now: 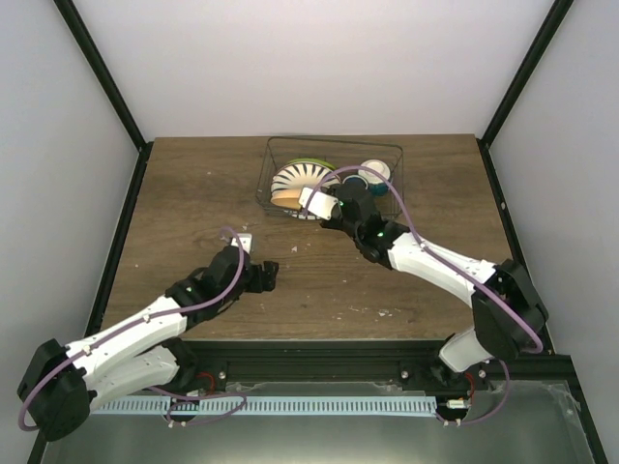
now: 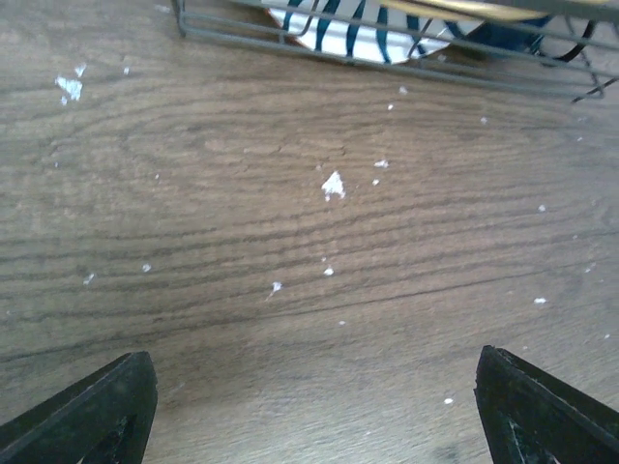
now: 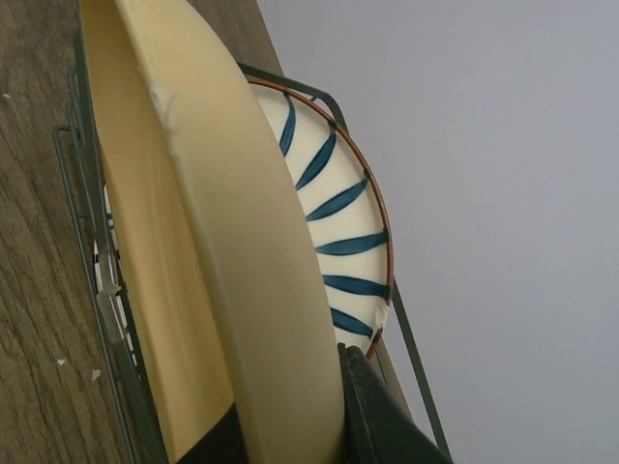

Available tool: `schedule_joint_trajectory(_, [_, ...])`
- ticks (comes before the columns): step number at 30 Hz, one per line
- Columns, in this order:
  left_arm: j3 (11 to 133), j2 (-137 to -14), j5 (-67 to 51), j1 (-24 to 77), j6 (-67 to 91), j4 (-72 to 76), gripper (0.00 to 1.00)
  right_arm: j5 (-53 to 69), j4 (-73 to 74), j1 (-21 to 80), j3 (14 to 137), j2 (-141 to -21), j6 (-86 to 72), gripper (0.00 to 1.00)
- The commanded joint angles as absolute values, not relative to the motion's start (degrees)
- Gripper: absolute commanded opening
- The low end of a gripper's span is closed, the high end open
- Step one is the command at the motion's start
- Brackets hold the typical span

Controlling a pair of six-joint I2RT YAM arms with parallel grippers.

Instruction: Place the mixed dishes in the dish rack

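The wire dish rack stands at the back of the table. Inside it the striped white plate stands on edge, with the lime-green plate beside it. A white bowl and the dark blue mug sit at the rack's right end. My right gripper reaches into the rack from the front. In the right wrist view it is shut on the yellowish rim of a cream plate, and the striped plate stands just behind. My left gripper hovers open over bare wood, its fingers wide apart.
The rack's front wires cross the top of the left wrist view, with the striped plate behind them. White flecks dot the wooden table. Dark frame posts border the table's sides.
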State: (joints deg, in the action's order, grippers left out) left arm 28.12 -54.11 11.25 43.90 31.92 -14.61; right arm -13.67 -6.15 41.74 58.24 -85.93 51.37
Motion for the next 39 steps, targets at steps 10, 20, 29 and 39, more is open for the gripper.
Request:
schedule_joint_trajectory(10, [44.42,-53.93,10.36,43.69,31.17,-26.14,0.92,-11.08,7.14,42.01,60.67,-72.84,42.96,0.01])
schedule_joint_trajectory(20, [48.28,-54.76,14.14,42.92,29.31,-26.44,0.92,-16.40,1.50,41.88,62.28,-64.48,43.36,0.01])
schedule_joint_trajectory(29, [60.62,-65.36,3.80,27.65,23.93,-27.19,0.92,-15.28,-9.31,33.77,71.82,-74.54,48.38,0.01])
schedule_joint_trajectory(39, [76.52,-76.72,-2.55,16.37,21.44,-31.88,0.91,-4.23,-4.87,24.56,89.49,-88.03,50.35,0.01])
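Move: The right hand, already pinching the tan plate at the rack's front, has the dish rack's middle about 17 cm ahead, 4 cm right and 18 cm below. In the rack, the striped plate leans some 10 cm ahead and 3 cm left of this hand, the blue mug 14 cm ahead and 10 cm right, each a hand's breadth or more lower. From the empty left hand the striped plate lies roughly 24 cm ahead, 9 cm right, near its height. Keep the tan plate pinched and lift it clear with the right gripper, about 21 cm in all: rise while easing back some 5 cm, then swing forward about 13 cm over the rack and drift right, tipping the fingers up some 20 degrees. Raise the open left gripper about 10 cm, then take it forward and further up beside the rack's left side, touching nothing. ##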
